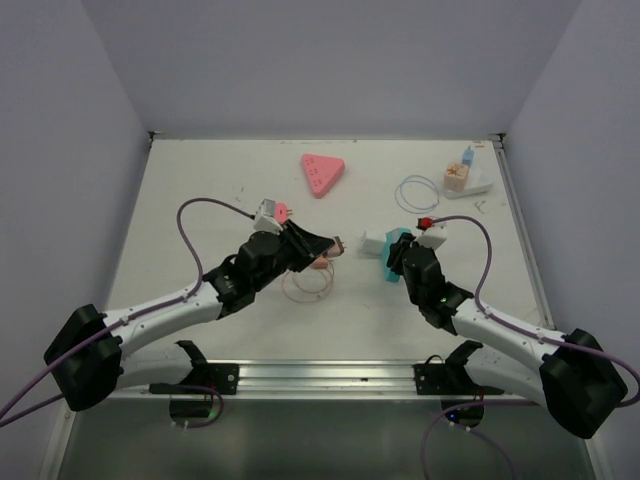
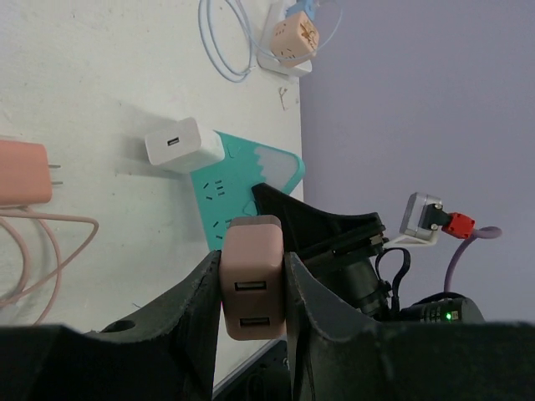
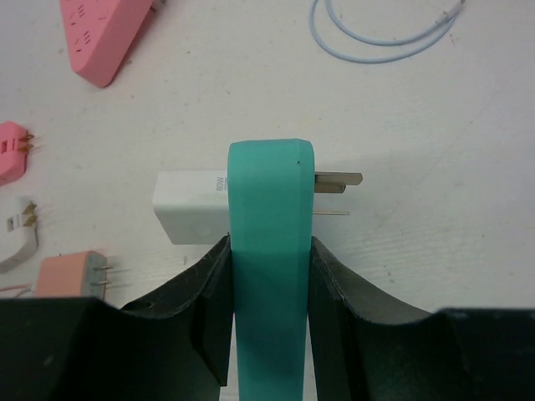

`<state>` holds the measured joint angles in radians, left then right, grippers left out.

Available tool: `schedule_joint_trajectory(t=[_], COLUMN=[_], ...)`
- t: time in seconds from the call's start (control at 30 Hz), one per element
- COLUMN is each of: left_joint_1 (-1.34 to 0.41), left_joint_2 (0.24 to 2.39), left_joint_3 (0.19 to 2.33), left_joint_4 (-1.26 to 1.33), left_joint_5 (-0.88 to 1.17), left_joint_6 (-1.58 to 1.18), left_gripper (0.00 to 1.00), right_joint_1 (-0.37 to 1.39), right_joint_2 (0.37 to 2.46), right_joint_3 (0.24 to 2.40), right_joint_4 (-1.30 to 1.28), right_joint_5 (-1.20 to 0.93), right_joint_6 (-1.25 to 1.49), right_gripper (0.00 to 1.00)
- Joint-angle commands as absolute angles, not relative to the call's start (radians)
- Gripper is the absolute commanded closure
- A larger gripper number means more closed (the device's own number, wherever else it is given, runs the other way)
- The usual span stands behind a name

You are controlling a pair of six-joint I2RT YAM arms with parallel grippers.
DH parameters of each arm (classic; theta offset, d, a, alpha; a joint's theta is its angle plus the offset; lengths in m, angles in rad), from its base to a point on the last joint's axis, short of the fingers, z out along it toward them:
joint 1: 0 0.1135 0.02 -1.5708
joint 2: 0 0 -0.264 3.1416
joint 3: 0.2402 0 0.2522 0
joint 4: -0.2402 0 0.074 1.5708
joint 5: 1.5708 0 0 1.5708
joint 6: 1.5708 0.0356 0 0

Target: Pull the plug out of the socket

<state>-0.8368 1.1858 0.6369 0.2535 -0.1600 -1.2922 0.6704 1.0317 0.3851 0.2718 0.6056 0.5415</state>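
My left gripper point(image 1: 328, 250) is shut on a dusty-pink plug point(image 2: 251, 276), a charger block with two USB ports facing the left wrist camera. The plug point(image 1: 337, 246) hangs clear of the socket, with a gap of table between them. The socket point(image 3: 269, 217) is a teal triangular power strip, and my right gripper point(image 1: 397, 262) is shut on it, one finger on each flat side. In the top view the socket point(image 1: 401, 241) stands on edge. A white charger point(image 3: 191, 213) lies on the table just behind it, its prongs bare.
A pink triangular socket point(image 1: 323, 172) lies at the back centre. A blue cable coil point(image 1: 416, 190) and a white strip with a peach cube point(image 1: 465, 178) sit back right. A pink plug point(image 1: 283, 210), a peach charger point(image 2: 23, 171) and a pink cable loop point(image 1: 308, 285) lie near the left arm.
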Motion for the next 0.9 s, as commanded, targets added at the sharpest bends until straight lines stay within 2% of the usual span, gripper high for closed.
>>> schedule_joint_trajectory(t=[0.0, 0.13, 0.23, 0.37, 0.57, 0.7, 0.73, 0.87], left_joint_1=[-0.816, -0.737, -0.615, -0.476, -0.384, -0.370, -0.362, -0.344], left_joint_2=[1.115, 1.077, 1.077, 1.172, 1.287, 1.318, 1.321, 1.310], left_joint_3=[0.623, 0.553, 0.477, 0.443, 0.354, 0.336, 0.322, 0.296], left_joint_4=[0.201, 0.155, 0.190, 0.228, 0.408, 0.439, 0.446, 0.454], left_joint_5=[-0.149, -0.114, -0.039, 0.037, 0.136, 0.126, 0.126, 0.136], left_joint_6=[-1.220, -1.120, -1.069, -0.983, -0.960, -0.940, -0.939, -0.940], left_gripper=[1.00, 1.00, 1.00, 1.00, 1.00, 0.89, 0.82, 0.64], right_joint_1=[0.660, 0.640, 0.624, 0.618, 0.614, 0.615, 0.615, 0.615], right_joint_2=[1.003, 0.971, 0.957, 0.950, 0.937, 0.940, 0.942, 0.954], right_joint_3=[0.393, 0.383, 0.391, 0.406, 0.431, 0.449, 0.451, 0.462], right_joint_4=[0.363, 0.379, 0.383, 0.391, 0.390, 0.390, 0.390, 0.391], right_joint_5=[0.669, 0.591, 0.525, 0.439, 0.351, 0.307, 0.295, 0.270], right_joint_6=[0.538, 0.534, 0.526, 0.531, 0.514, 0.508, 0.506, 0.505], right_gripper=[1.00, 1.00, 1.00, 1.00, 1.00, 1.00, 1.00, 1.00])
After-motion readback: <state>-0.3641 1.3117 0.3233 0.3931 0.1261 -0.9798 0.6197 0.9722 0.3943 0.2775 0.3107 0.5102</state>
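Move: My left hand holds the brown plug clear of the socket. The bare patch of table for it lies about 14 cm to the left, 3 cm ahead and 16 below; the white plug lies about 9 cm ahead and 12 left, the peach plug 5 ahead and 4 left, both some 17 below. My right hand holds the teal socket; from that hand the patch is roughly 28 cm left, 1 ahead and 9 lower. I swing my left hand down and to the left, about 16 cm down and 14 cm across, away from the teal socket, passing above the peach plug to the bare patch just short of the white plug. The wrist rolls its left side up and tips slightly down, fingers still shut on the brown plug. My right hand keeps the socket, easing it 3 cm left and a little up while turning it some 15 degrees counter-clockwise. ##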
